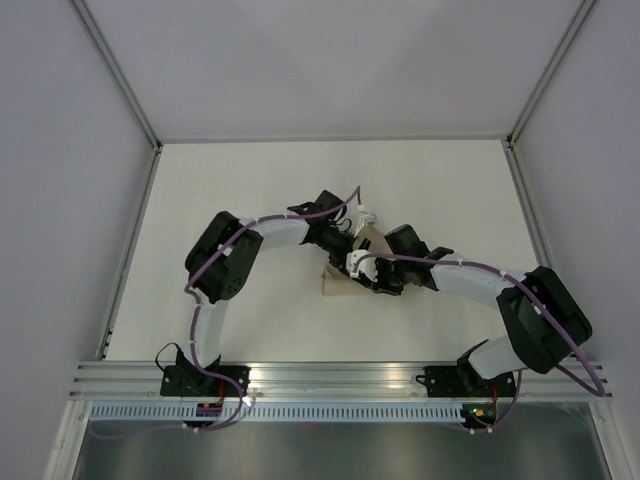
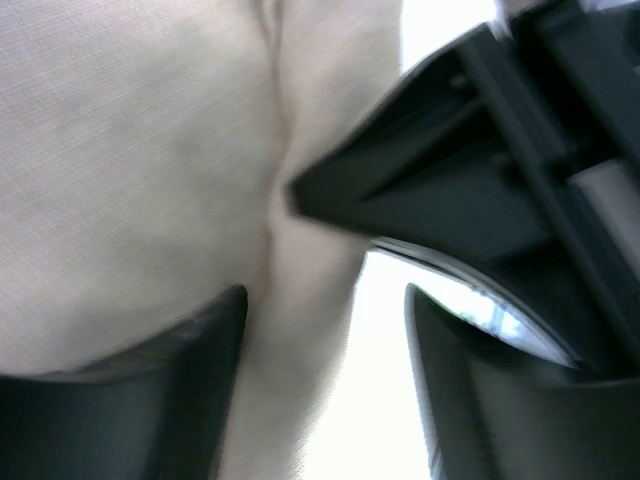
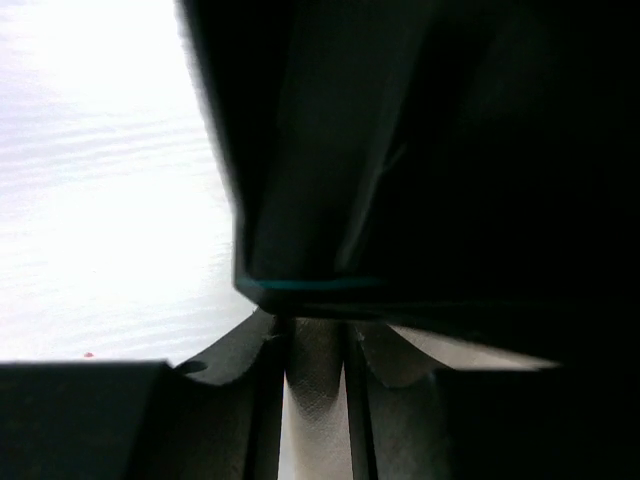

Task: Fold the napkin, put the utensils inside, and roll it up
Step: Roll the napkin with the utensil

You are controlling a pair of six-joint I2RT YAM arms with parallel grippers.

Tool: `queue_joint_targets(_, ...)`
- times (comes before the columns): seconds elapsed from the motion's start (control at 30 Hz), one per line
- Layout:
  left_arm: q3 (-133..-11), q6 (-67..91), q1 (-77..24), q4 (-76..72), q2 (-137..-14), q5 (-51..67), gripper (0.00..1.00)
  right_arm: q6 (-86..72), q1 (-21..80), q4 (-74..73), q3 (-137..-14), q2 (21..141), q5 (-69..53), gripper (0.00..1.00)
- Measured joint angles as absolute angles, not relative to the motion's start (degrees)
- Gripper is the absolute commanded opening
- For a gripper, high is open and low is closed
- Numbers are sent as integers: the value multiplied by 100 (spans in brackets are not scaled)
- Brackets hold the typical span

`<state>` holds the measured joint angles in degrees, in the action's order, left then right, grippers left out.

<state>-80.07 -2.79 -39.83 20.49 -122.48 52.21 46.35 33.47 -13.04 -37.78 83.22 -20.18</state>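
The tan napkin (image 1: 338, 282) lies bunched small at mid-table, where both arms meet. In the left wrist view the napkin (image 2: 140, 180) fills the left side. My left gripper (image 2: 325, 300) is open, its dark fingers (image 2: 200, 350) standing apart with a fold of cloth running between them. In the overhead view my left gripper (image 1: 357, 245) and right gripper (image 1: 362, 268) sit almost touching over the cloth. My right gripper (image 3: 315, 350) is shut on a narrow strip of napkin (image 3: 315, 420) pinched between its pads. The utensils are out of view.
The pale tabletop (image 1: 250, 190) is bounded by metal rails left, right and back, with grey walls beyond. The right arm's black gripper body (image 2: 470, 180) crowds the upper right of the left wrist view.
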Motion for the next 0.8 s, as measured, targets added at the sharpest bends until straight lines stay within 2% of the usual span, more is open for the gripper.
queue_joint_targets(0.13,-7634,64,-3638,1743,-11677,4709,100,4945,3083,-1935,-4254,8667,-2657,14)
queue_joint_targets(0.17,-7529,71,-3577,1619,-11544,4431,97,5019,3037,-2047,-4370,8796,-2775,14)
queue_joint_targets(0.37,-6882,270,-3538,1127,-10908,3540,95,5443,2722,-2952,-5041,9406,-3385,14)
queue_joint_targets(0.5,-6003,530,-3548,475,-10158,2668,95,5603,2558,-3402,-5411,9767,-3680,14)
queue_joint_targets(0.8,-4331,753,-3811,-1028,-8366,1605,95,5572,2357,-4180,-6117,10440,-4064,14)
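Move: My right fingers are already pinching the napkin roll near its middle, which lies only about 1 cm to their left. My left fingers are already partly open close over the same roll, its middle roughly 2 cm back, 2 cm to the right and just below. From that left hand, the roll's left end is about 9 cm left and 2 cm back. The napkin's flat part is centred some 6 cm ahead. I draw my left hand away from the roll to the left and up, about 9 cm left and 7 cm higher, going roughly 5 cm forward early on, while its fingers spread wide and swing counter-clockwise to point forward-right. My right hand keeps its pinch on the roll in place, tilting some 25 degrees so its wrist goes forward over the napkin and its fingertips point slightly back. ##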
